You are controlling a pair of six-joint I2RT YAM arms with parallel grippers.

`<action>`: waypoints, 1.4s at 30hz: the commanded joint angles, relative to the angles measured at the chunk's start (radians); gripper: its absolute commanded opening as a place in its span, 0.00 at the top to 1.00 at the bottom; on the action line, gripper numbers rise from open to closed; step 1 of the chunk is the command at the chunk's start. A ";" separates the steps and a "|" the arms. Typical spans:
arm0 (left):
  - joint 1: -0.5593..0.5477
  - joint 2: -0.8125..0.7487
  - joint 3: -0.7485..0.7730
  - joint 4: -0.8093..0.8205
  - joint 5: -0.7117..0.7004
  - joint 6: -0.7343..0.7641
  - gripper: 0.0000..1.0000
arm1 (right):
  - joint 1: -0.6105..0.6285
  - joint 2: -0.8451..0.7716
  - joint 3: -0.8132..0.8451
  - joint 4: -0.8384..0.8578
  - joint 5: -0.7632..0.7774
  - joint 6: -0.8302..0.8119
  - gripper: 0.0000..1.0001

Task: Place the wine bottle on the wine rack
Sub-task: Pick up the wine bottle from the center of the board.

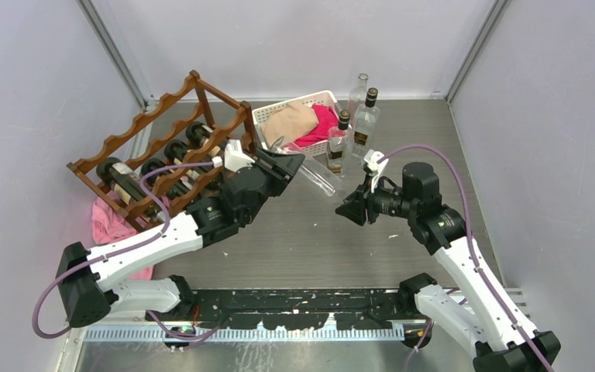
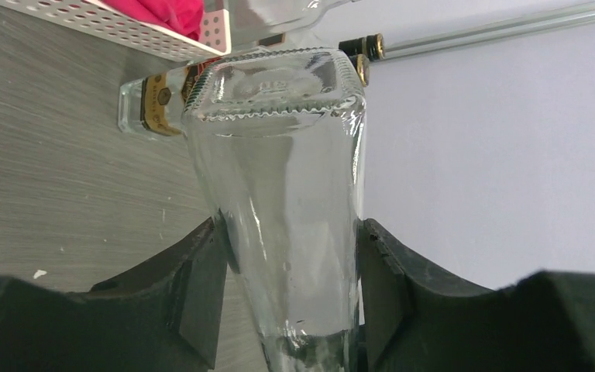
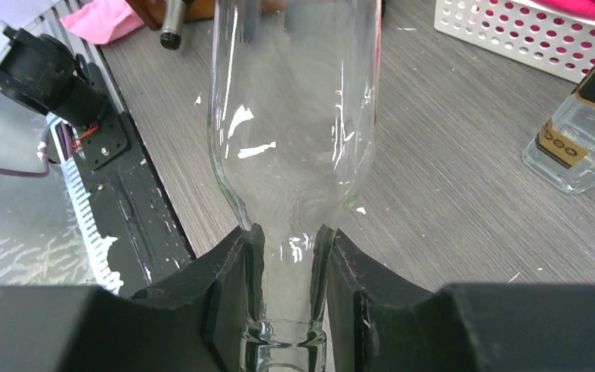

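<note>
A clear glass wine bottle (image 1: 319, 178) hangs slanted above the table, held between both arms. My left gripper (image 1: 285, 164) is shut on its body near the square base, and in the left wrist view both fingers (image 2: 209, 271) press the glass (image 2: 287, 194). My right gripper (image 1: 349, 205) is shut on the neck. The right wrist view shows the neck pinched at the gripper (image 3: 288, 271), with the body (image 3: 294, 116) running away from the camera. The reddish-brown wine rack (image 1: 146, 118) stands at the back left, just behind the left arm. Dark bottles (image 1: 128, 180) lie in it.
A white basket (image 1: 267, 116) with beige and pink cloths sits at the back centre. Three glass bottles (image 1: 366, 120) stand to its right, close behind the held bottle. A pink cloth (image 1: 112, 221) lies beside the rack. Walls close in on both sides.
</note>
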 commanded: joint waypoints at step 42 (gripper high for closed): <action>0.033 -0.011 -0.004 0.157 0.037 -0.019 1.00 | 0.004 0.050 -0.012 0.053 -0.013 -0.056 0.17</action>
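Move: The wine bottle hangs slanting between both grippers, its neck in the right fingers and its body in the left. Its middle is about 6 cm ahead and 8 cm left of the right gripper; from the left gripper it is roughly 6 cm right and 4 cm back. From the right gripper, the labelled clear bottle stands some 18 cm ahead and 2 cm left, the second clear bottle about 26 cm ahead and 6 cm right, both lower. Open the right gripper wide to let go of the neck, then slip it about 2.5 cm forward and left towards the bottle's body with a slight dip and rise. Close partway, reopen, and ease back and down about 2 cm, fingers open astride the neck. Keep the left grip on the body while sinking some 2 cm. ##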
